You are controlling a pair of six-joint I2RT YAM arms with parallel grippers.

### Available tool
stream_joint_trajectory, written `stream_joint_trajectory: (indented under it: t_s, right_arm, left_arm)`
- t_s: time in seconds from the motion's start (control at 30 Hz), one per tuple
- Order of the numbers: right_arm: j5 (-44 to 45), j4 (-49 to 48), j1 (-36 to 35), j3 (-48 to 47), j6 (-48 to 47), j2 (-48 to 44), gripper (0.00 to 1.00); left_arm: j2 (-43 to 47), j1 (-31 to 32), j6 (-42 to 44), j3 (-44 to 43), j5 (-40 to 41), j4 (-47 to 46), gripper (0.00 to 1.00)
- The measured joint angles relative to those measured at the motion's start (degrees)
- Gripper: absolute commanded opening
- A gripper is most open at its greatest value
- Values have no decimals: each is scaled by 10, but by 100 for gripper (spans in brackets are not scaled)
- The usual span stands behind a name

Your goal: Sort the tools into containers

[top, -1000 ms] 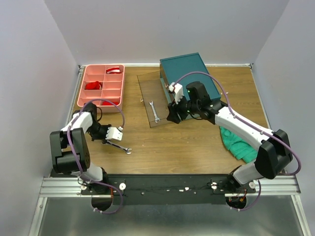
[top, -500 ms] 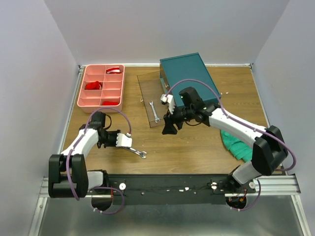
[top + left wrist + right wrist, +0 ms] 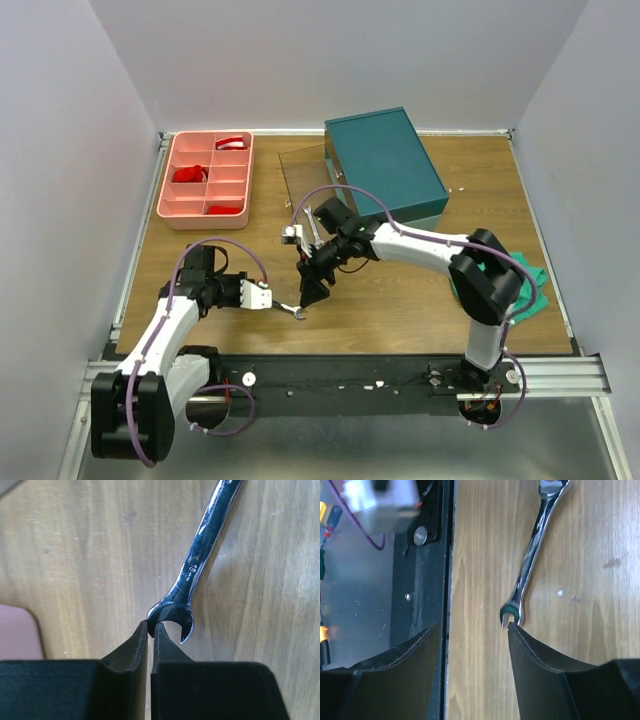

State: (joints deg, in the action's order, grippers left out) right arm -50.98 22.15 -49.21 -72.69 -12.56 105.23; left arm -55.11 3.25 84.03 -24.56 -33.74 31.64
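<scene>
My left gripper [image 3: 274,302] is shut on the open-end head of a small silver wrench [image 3: 293,311] low over the wood near the table's front. In the left wrist view the closed fingertips [image 3: 150,630] pinch the rim of the wrench's head [image 3: 200,565]. My right gripper [image 3: 308,290] is open and points down right at the wrench's free end; in the right wrist view the wrench [image 3: 530,565] lies just past the right finger [image 3: 540,655]. The teal box [image 3: 385,165], the clear tray [image 3: 298,175] and the pink divided tray [image 3: 207,175] stand at the back. No hammer shows.
A green cloth [image 3: 528,283] lies at the right, partly under the right arm. The pink tray holds red items [image 3: 188,174]. The table's front edge and black rail [image 3: 422,555] are close to the right gripper.
My left gripper has carried the wrench rightward along the front of the table. My right arm has swung left and forward from the teal box to the wrench's free end.
</scene>
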Motion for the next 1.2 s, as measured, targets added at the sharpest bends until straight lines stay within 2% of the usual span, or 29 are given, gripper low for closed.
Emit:
stream_joint_trajectory:
  t_s: [0.13, 0.43, 0.83, 1.2]
  right_arm:
    - [-19, -12, -7, -42, 10, 54, 65]
    - [-23, -32, -43, -95, 37, 111, 66]
    - [-27, -49, -48, -145, 86, 191, 65]
    - [-25, -40, -47, -172, 65, 194, 64]
  left_arm:
    - [43, 3, -12, 7, -10, -2, 0]
    - [105, 7, -24, 19, -35, -2, 0]
    - [120, 10, -33, 23, -44, -6, 0]
    - [129, 10, -31, 35, -45, -7, 0]
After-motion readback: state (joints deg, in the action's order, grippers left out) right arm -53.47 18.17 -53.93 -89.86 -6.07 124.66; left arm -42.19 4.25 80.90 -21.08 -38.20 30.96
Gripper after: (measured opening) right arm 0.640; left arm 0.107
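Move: Just right of the left hand lies the wrench it still pinches by one open jaw; its middle is about 7 cm right and 2 cm back, level with that hand. The right gripper waits some 16 cm right and 6 cm above the left one. From the right hand the wrench's middle is roughly 9 cm left, 2 cm back and 6 cm below; the open drawer stands about 25 cm ahead, 7 cm lower. Reaching left along the wrench towards the left gripper, the open right hand travels about 8 cm and sinks some 4 cm, bringing its parted fingertips to the shaft without closing. Meanwhile the left hand lifts the wrench about 3 cm, drifts some 2 cm right and tips slightly, keeping its pinch on the jaw; it then nearly holds still. ##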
